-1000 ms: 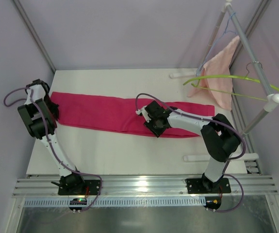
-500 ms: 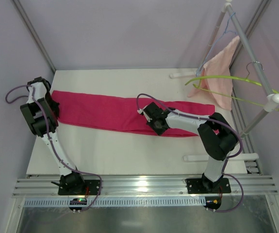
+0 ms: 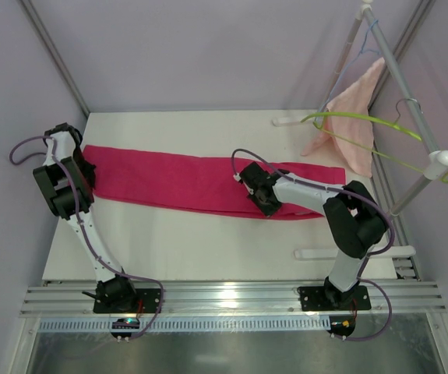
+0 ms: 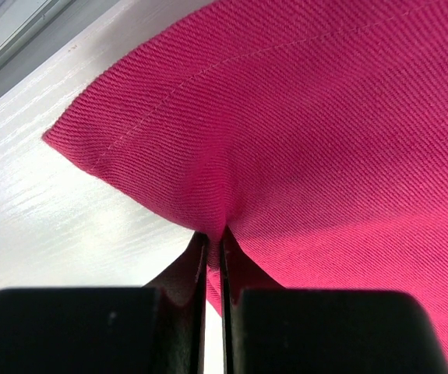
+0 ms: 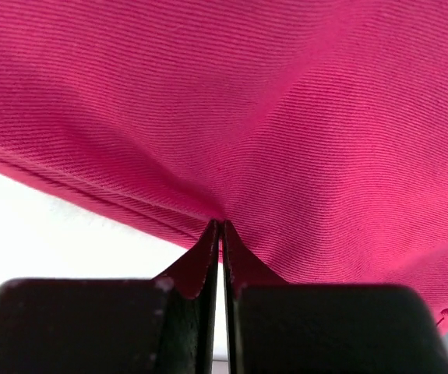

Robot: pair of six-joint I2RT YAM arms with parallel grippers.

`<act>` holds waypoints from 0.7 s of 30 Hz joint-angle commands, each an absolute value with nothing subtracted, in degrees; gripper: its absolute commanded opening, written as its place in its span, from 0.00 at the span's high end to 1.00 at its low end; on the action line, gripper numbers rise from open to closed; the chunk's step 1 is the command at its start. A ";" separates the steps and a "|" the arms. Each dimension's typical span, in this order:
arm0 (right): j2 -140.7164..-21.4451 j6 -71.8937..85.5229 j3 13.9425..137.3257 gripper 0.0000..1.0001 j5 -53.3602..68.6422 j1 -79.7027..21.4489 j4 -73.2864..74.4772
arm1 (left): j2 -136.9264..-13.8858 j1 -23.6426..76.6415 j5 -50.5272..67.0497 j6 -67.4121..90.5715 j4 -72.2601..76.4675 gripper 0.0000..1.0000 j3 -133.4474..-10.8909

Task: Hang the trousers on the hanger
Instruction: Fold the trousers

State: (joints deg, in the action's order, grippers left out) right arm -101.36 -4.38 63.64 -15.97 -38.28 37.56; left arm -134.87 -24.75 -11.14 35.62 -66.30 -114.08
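Observation:
The magenta trousers (image 3: 169, 181) lie flat across the white table (image 3: 177, 241), stretched left to right. At their left end my left gripper (image 3: 86, 173) is shut on the cloth; the left wrist view shows the fingertips (image 4: 214, 241) pinching a fold of the trousers (image 4: 301, 117) near a stitched corner. My right gripper (image 3: 269, 207) is shut on the near edge right of the middle, and the right wrist view has its tips (image 5: 220, 226) nipping the trousers (image 5: 247, 101). The lime-green hanger (image 3: 364, 118) hangs on the rack rod (image 3: 410, 101) at the back right, apart from both grippers.
A pale salmon towel (image 3: 356, 148) drapes from the rack behind the hanger, with a thin light-blue wire hanger (image 3: 364, 47) higher up. The rack's white feet (image 3: 348, 252) rest on the table at the right. Grey walls close in the back and sides.
The right gripper closed on the trousers' near edge and shifted a little to the right. The green hanger swung on the rod. The left arm barely moved.

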 commanded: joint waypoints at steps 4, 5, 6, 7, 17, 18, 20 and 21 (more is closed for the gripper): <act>-100.99 -4.31 62.67 0.96 -18.83 -37.00 41.48 | -138.60 -26.46 -18.72 31.55 -52.38 1.00 -112.32; -100.55 -4.22 62.49 0.96 -18.29 -37.09 41.48 | -138.52 -26.54 -18.81 31.55 -52.47 1.00 -112.24; -99.94 -4.13 62.49 0.96 -17.50 -37.00 41.83 | -138.43 -26.54 -18.72 31.64 -52.47 1.00 -112.24; -99.58 -4.13 62.66 0.96 -15.92 -37.09 42.36 | -138.25 -26.54 -18.63 31.64 -52.64 1.00 -112.41; -92.21 2.35 69.68 0.65 -11.34 -37.09 48.52 | -132.20 -26.54 -19.69 33.39 -56.34 0.60 -115.05; -91.85 5.85 70.48 0.63 -11.51 -37.00 47.82 | -131.14 -26.54 -19.51 33.57 -56.16 0.58 -114.53; -92.37 9.39 73.19 0.61 -13.69 -37.09 46.59 | -127.45 -26.46 -18.46 33.75 -55.64 0.56 -113.30; -92.63 12.01 73.65 0.61 -17.89 -37.00 45.89 | -126.22 -26.11 -17.67 33.66 -54.24 0.55 -112.25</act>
State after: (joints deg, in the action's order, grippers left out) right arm -94.61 3.73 69.14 -12.60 -37.26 47.42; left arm -133.10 -24.60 -13.47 34.00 -64.49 -112.79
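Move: At the left hem, the left fingers are still shut on the trousers, whose middle lies about 38 cm to the right and level ahead; their far-left corner is some 9 cm ahead and 2 cm left. The right fingertips sit shut at the near edge, with the trousers' middle roughly 16 cm left and 9 cm ahead. The rack foot stands about 28 cm right of the right hand and 13 cm back. Letting go of the trousers with both hands: after a short hold the left fingers open to nearly half and lift about 1 cm from the hem. The right hand draws back some 2.5 cm along the table, its fingers opening to over a third as it goes, then rises about 5 cm off the near edge, swinging forward again and turning slightly clockwise. ##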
